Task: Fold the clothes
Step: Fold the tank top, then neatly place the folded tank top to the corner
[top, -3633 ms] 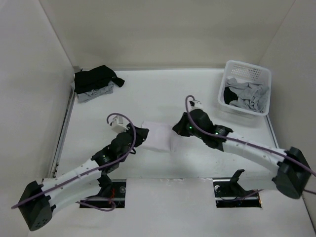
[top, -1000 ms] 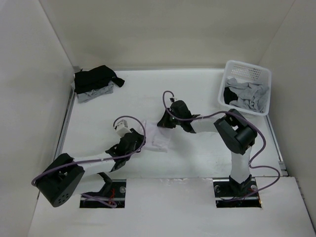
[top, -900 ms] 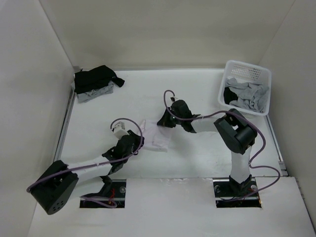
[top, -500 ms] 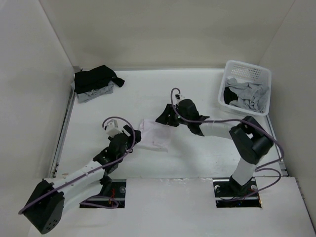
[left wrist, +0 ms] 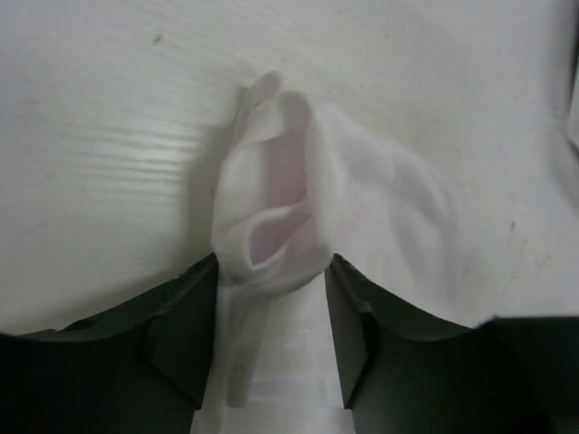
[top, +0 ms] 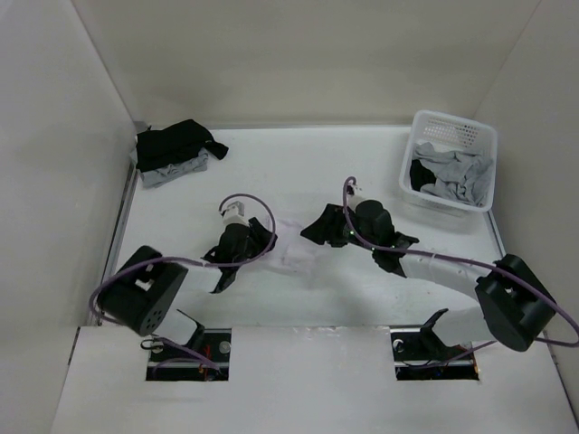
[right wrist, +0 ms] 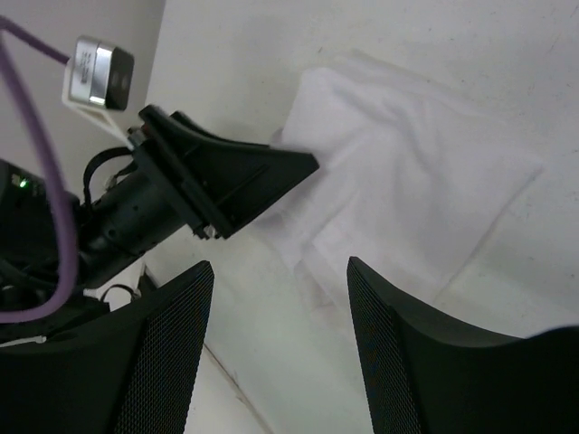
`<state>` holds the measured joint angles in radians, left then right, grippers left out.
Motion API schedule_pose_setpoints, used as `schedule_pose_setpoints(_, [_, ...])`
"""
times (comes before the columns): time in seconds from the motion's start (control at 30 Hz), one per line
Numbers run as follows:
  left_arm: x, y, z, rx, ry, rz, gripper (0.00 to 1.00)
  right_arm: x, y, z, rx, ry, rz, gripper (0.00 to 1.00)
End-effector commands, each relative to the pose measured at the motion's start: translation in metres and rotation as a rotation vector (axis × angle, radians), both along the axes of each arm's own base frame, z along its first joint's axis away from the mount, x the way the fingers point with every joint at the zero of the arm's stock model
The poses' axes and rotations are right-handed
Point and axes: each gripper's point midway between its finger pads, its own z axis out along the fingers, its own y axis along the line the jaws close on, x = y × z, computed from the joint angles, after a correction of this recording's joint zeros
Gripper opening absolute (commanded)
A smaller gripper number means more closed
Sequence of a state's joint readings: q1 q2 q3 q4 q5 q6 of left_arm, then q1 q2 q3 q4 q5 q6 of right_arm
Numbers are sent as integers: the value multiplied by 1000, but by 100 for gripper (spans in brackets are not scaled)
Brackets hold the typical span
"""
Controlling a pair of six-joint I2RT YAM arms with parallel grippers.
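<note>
The white, faintly lilac tank top (top: 295,251) lies folded flat near the table's middle. My left gripper (top: 260,242) is at its left edge. In the left wrist view a loose, puffed fold of the tank top (left wrist: 271,244) fills the gap of the left gripper (left wrist: 273,264). It touches both fingers (left wrist: 185,316), which stand apart and do not squash it. My right gripper (top: 315,230) hovers over the right side of the garment. In its own view the right gripper (right wrist: 279,264) is open above the tank top (right wrist: 407,172) with nothing between its fingers.
A white lattice basket (top: 450,119) at the back right holds grey and black clothes (top: 452,176). A pile of black and grey clothes (top: 176,149) sits in the back left corner. Walls close in on three sides.
Both grippers have opened. The right gripper still hovers over the right side of the fabric. The left gripper has come down to the garment's left edge.
</note>
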<state>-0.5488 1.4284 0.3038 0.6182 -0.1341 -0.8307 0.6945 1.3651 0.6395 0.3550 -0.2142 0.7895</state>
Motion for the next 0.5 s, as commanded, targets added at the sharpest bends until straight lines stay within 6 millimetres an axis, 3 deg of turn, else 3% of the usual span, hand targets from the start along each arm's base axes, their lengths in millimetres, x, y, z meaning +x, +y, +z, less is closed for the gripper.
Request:
schedule_pose_setpoints(0.0, [-12, -17, -31, -20, 88, -107, 39, 0, -2, 31, 53, -90, -6, 66])
schedule_pose_setpoints(0.13, [-3, -41, -36, -102, 86, -149, 9, -1, -11, 39, 68, -112, -24, 66])
schedule_pose_setpoints(0.23, [7, -62, -14, -197, 52, -172, 0, -1, -20, 45, 81, -127, -41, 66])
schedule_pose_setpoints(0.33, [27, -81, 35, -252, -52, -199, 0, -2, -34, 49, 93, -142, -73, 66])
schedule_pose_setpoints(0.47, [74, -80, 100, -210, -193, -190, 0, 3, -57, 49, 99, -156, -138, 67])
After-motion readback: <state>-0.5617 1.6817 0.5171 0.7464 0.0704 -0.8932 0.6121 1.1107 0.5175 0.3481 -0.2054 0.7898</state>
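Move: The tank top, a small folded bundle, has its raised left edge just ahead and to the right of my open left fingertips. Its middle is about 5 cm right of, 2 cm back from and 2 cm below my left hand. The dark clothes pile sits some 23 cm ahead and 27 cm left; the white basket about 20 cm ahead and 47 cm right. From my right hand the tank top's middle lies roughly 4 cm left, 1 cm ahead and 12 cm below. I shut my left fingers on the raised left edge of the tank top while sweeping right and a little forward, about 8 cm in all; my left hand dips by 1 cm first, then rises some 3 cm with the edge pinched, turning about 10 degrees clockwise. My right hand, open and empty, rises 3.5 cm, then swings 4 to 5 cm right. ##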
